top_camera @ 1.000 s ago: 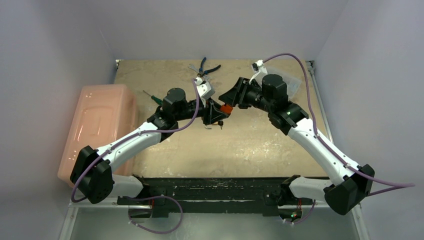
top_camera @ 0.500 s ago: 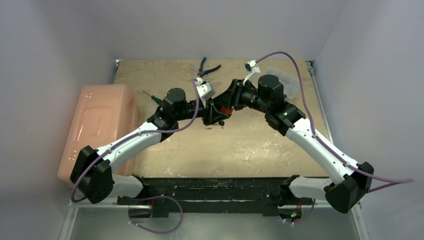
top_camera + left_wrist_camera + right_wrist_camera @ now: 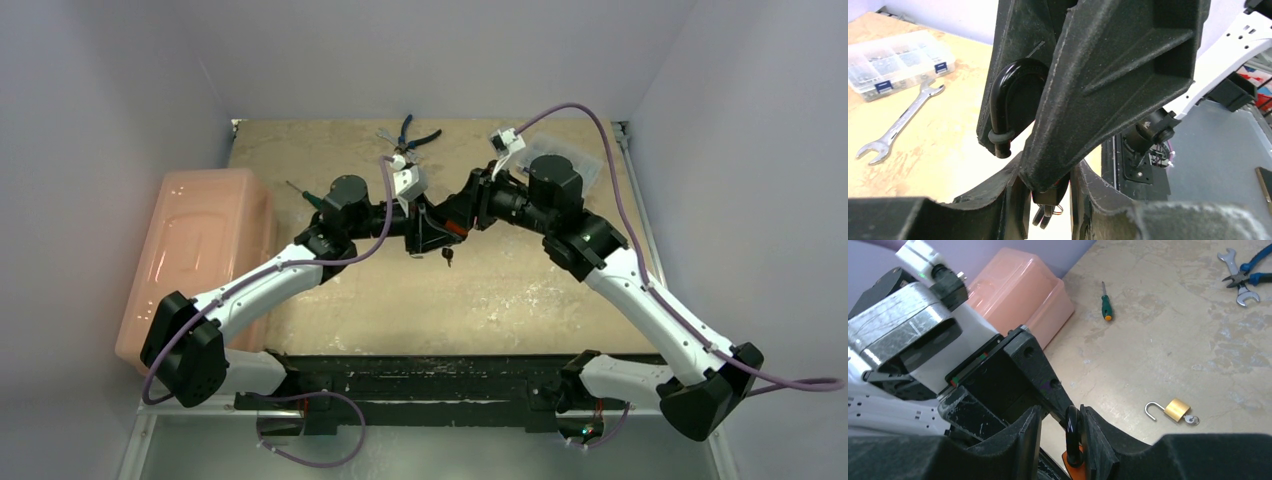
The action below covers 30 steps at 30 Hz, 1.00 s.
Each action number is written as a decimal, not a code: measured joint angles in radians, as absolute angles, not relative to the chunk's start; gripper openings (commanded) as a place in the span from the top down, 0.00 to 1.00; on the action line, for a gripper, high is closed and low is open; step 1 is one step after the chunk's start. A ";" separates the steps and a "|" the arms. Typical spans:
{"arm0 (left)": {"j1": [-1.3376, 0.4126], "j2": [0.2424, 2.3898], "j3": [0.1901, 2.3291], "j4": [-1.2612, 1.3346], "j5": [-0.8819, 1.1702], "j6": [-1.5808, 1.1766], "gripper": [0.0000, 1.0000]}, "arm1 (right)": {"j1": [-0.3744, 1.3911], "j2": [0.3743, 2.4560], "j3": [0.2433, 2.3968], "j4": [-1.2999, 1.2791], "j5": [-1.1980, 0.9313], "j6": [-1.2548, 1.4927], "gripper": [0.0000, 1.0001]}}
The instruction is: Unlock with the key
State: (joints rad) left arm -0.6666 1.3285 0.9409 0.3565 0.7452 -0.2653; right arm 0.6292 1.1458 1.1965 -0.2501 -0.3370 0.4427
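Note:
An orange padlock (image 3: 455, 229) with a black shackle (image 3: 1074, 437) hangs in mid-air over the middle of the table. My left gripper (image 3: 1048, 170) is shut on its body (image 3: 1050, 192). A small bunch of keys (image 3: 1045, 215) dangles under the body, also seen as keys (image 3: 447, 257) from above. My right gripper (image 3: 1060, 412) straddles the shackle from the opposite side. Its right finger (image 3: 1093, 435) touches the shackle and a gap remains at its left finger (image 3: 1028, 435). In the left wrist view, the shackle (image 3: 1008, 110) shows beside the right gripper's fingers.
An opened brass padlock (image 3: 1175, 410) with a key in it lies on the table. A green screwdriver (image 3: 1105, 302), blue pliers (image 3: 1253, 267), a wrench (image 3: 900, 122) and a clear parts box (image 3: 895, 62) lie further back. A pink bin (image 3: 200, 260) stands at the left.
My right gripper has stayed at the shackle and its jaws have narrowed around it. The left gripper has kept hold of the padlock, and the keys have swung slightly.

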 measured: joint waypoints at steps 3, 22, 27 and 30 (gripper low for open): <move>-0.663 1.332 0.941 0.381 0.787 -0.288 1.00 | 0.630 1.137 1.196 -0.255 -0.358 0.414 0.59; -0.653 1.372 0.941 0.471 0.934 -0.387 1.00 | 0.635 1.117 1.149 -0.269 -0.388 0.293 0.91; -0.651 1.375 0.941 0.474 0.936 -0.393 0.95 | 0.635 1.106 1.140 -0.257 -0.384 0.290 1.00; -0.650 1.378 0.941 0.485 0.937 -0.393 0.71 | 0.635 1.102 1.136 -0.246 -0.380 0.294 1.00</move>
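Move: Between the right hand's open fingers stands the orange padlock's black shackle, its middle about 2 cm below and 1 cm ahead of the hand point. The padlock body is roughly 6 cm below that hand and 1 cm ahead, with the keys hanging some 10 cm below and 1 cm back. The open brass padlock lies about 15 cm ahead, 3 cm left and 32 cm down. For the left hand, which grips the body, the shackle is some 4 cm straight above. Sinking around the shackle, the right hand first eases back about 1 cm, then goes down nearly 2 cm and closes its fingers to pinch the shackle from both sides. The left hand keeps its hold on the orange padlock's body, drawing it back some 2 cm while turning about 10 degrees clockwise, then holds nearly still as the right fingers shut. ##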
